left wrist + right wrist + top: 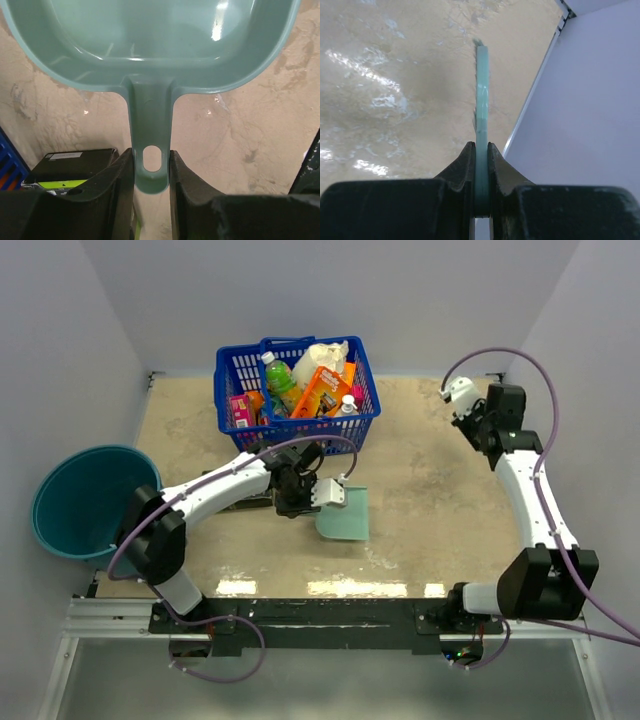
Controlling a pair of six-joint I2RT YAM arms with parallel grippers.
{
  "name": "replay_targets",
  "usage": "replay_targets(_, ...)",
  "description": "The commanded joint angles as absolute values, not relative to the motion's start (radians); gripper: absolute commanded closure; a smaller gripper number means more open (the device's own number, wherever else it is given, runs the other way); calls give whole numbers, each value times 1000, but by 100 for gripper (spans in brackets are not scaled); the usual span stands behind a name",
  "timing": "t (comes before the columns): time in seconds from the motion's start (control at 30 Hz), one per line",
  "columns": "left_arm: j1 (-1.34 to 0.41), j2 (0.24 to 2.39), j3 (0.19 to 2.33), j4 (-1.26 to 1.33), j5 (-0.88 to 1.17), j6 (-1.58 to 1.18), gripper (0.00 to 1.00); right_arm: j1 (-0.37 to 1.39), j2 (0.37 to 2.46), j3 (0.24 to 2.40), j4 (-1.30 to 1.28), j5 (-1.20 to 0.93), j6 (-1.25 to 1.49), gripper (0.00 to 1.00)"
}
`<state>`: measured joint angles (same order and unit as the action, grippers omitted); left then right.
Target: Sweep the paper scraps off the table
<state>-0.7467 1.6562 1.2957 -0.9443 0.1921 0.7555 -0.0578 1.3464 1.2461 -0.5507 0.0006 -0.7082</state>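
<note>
My left gripper point(151, 165) is shut on the handle of the mint-green dustpan point(150, 45). The pan point(343, 512) lies mid-table in the top view, its handle toward my left gripper point(320, 490), and its tray looks empty. At the table's far right edge, near the wall, my right gripper point(481, 150) is shut on the thin mint-green brush point(482, 95), which points away over the table point(395, 75). That gripper point(460, 395) is near the back right corner in the top view. No paper scraps show in any view.
A blue basket point(297, 390) full of groceries stands at the back centre, just behind my left arm. A flat black-and-green packet point(70, 167) lies beside my left gripper. A round teal bucket point(85, 500) sits off the table's left edge.
</note>
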Motion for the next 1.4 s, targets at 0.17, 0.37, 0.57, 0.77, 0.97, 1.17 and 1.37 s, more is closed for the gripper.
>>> replay_targets(0.17, -747, 1684, 1246, -835, 124, 735, 100, 81, 1299, 930, -92, 149, -1172, 100)
replay_targets(0.37, -747, 1706, 1238, -819, 115, 755, 94, 178, 1227, 822, -150, 134, -1241, 100)
replay_targets(0.57, -749, 1717, 1255, -824, 104, 746, 80, 202, 1132, 753, -326, 89, -1243, 100)
replay_targets(0.77, -747, 1690, 1218, -801, 101, 744, 67, 209, 1130, 787, -564, 20, -1177, 93)
replay_targets(0.97, -746, 1672, 1193, -804, 114, 759, 52, 212, 1161, 886, -779, -50, -1077, 65)
replay_targets(1.17, -746, 1611, 1216, -847, 104, 769, 38, 212, 1164, 1093, -1096, -219, -1035, 34)
replay_targets(1.37, -732, 1499, 1267, -890, 124, 766, 34, 213, 1268, 1437, -1304, -428, -896, 10)
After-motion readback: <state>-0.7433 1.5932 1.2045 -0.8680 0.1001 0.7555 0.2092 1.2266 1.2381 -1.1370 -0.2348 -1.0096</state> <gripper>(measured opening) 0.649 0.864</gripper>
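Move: I still hold the dustpan by its handle in my left hand; its pan belongs on the bare table about 8 cm to my left hand's right, level fore-and-aft and 5 cm below. From that hand, the black box lies roughly 12 cm left and 4 ahead, and the blue basket some 21 cm straight ahead. My right hand still grips the brush; its bare resting spot is about 15 cm back, 9 left and 18 below. I bring my right hand down about 12 cm and leftward, then draw it back about 13 cm, turning counter-clockwise and tipping the fingers down, open them off the brush handle and lift away. My left hand lowers the dustpan some 4 cm to the table, opens on the handle and rises again. ##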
